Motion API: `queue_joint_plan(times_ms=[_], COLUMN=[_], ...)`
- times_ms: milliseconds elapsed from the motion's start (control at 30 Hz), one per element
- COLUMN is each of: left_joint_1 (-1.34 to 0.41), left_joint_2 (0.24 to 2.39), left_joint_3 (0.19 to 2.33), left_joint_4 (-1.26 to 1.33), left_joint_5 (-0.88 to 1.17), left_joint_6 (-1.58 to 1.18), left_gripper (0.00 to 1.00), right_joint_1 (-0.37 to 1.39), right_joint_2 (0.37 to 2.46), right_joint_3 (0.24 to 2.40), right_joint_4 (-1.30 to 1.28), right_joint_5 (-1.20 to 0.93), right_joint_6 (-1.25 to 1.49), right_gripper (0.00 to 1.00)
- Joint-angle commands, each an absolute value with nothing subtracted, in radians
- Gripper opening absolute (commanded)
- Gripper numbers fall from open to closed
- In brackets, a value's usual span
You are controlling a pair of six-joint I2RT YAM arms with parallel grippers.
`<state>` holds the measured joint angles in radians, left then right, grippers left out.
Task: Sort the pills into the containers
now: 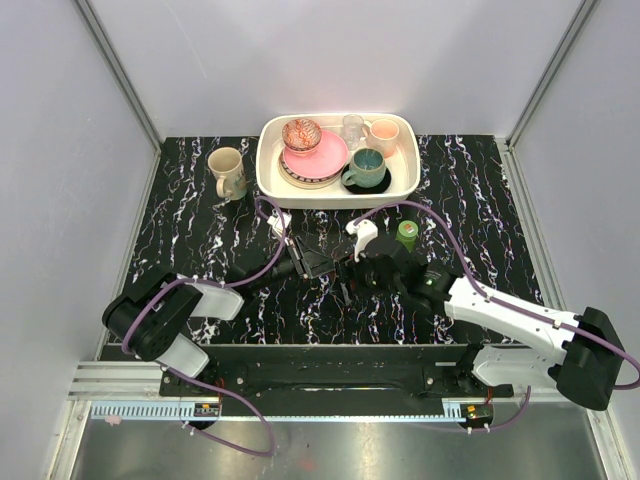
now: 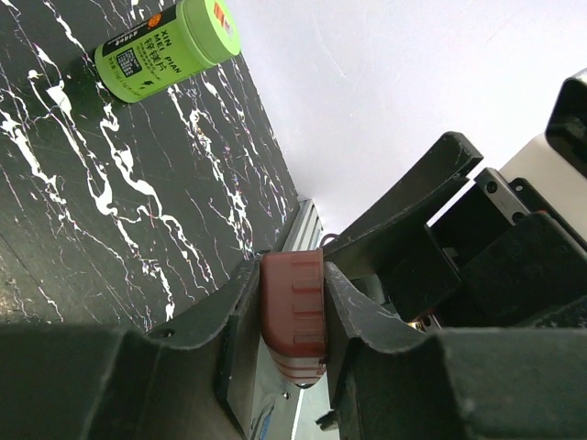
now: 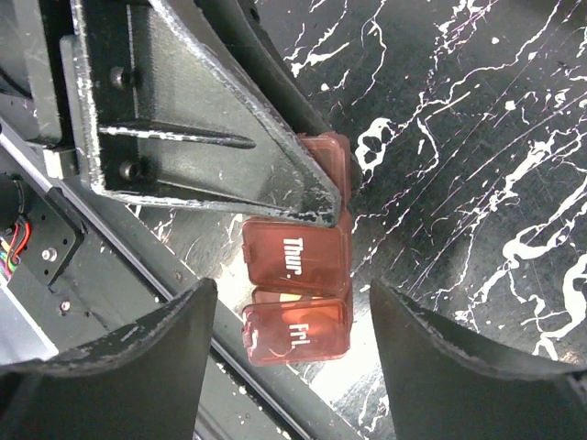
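The containers are one small dark-red pill case (image 2: pixel 293 316) held above the table. My left gripper (image 2: pixel 292 275) is shut on it, its fingers pressing both long sides. In the right wrist view the case (image 3: pixel 293 257) shows lids marked "Thur." and "Fri."; the left gripper's finger (image 3: pixel 202 137) covers the rest. My right gripper (image 3: pixel 292 302) stands open around the "Fri." end without touching it. A pale yellow patch shows at that lid's edge; I cannot tell if it is a pill. From above, the left gripper (image 1: pixel 318 262) and right gripper (image 1: pixel 365 272) meet mid-table, hiding the case.
A green bottle (image 1: pixel 407 234) stands on the marbled table just behind the grippers, and shows again as the green bottle (image 2: pixel 170 48). A white part of my right gripper is beside it. A beige mug (image 1: pixel 227 172) and a white tray (image 1: pixel 268 172) of crockery stand at the back.
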<state>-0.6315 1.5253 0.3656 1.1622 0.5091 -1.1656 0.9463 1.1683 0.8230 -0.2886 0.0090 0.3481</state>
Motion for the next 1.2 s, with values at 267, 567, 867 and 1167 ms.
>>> queue_joint_plan(times_ms=[267, 567, 867, 1167], left_joint_1=[-0.637, -0.64, -0.65, -0.666], left_joint_2=[1.471, 1.399, 1.205, 0.996], left_joint_3=[0.37, 0.334, 0.36, 0.38], left_joint_4=[1.227, 1.353, 1.204, 0.89], left_joint_5=[0.499, 0.391, 0.269, 0.131], left_joint_6=[-1.167, -1.294, -1.279, -1.305], left_gripper=[0.12, 0.07, 0.02, 0.0], right_joint_1=[0.951, 0.951, 0.95, 0.95], right_joint_2=[1.036, 0.884, 0.724, 0.727], right_joint_3=[0.887, 0.835, 0.635, 0.514], right_joint_4=[-0.273, -0.241, 0.052, 0.382], right_joint_5=[-0.006, 0.163, 0.19, 0.135], right_joint_6=[0.383, 0.613, 0.863, 0.959], right_gripper=[0.78, 0.82, 0.85, 0.93])
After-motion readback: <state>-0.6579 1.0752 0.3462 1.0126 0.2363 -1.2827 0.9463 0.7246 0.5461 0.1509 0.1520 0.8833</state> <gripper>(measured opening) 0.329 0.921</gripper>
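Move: The pill organizer is already in the left hand's fingers by one end, its middle about 2 cm to that hand's right and 1 cm back, at the same height. The dish tub is some 30 cm straight ahead of the left hand and lower. From the right hand, whose parted fingers straddle the organizer's free end, its middle is about 2 cm left and 1 cm ahead. The green bottle stands roughly 14 cm ahead and 13 cm right of the right hand, some 6 cm lower. The pill organizer goes up about 12 cm in the left hand's kept grip, drifting left as that hand's fingertips tip up and turn slightly counter-clockwise. The right hand rises as far, backing off to the right from the organizer; its fingers open wider and swing up some 45 degrees, from slanting down to level, with a clockwise turn. ##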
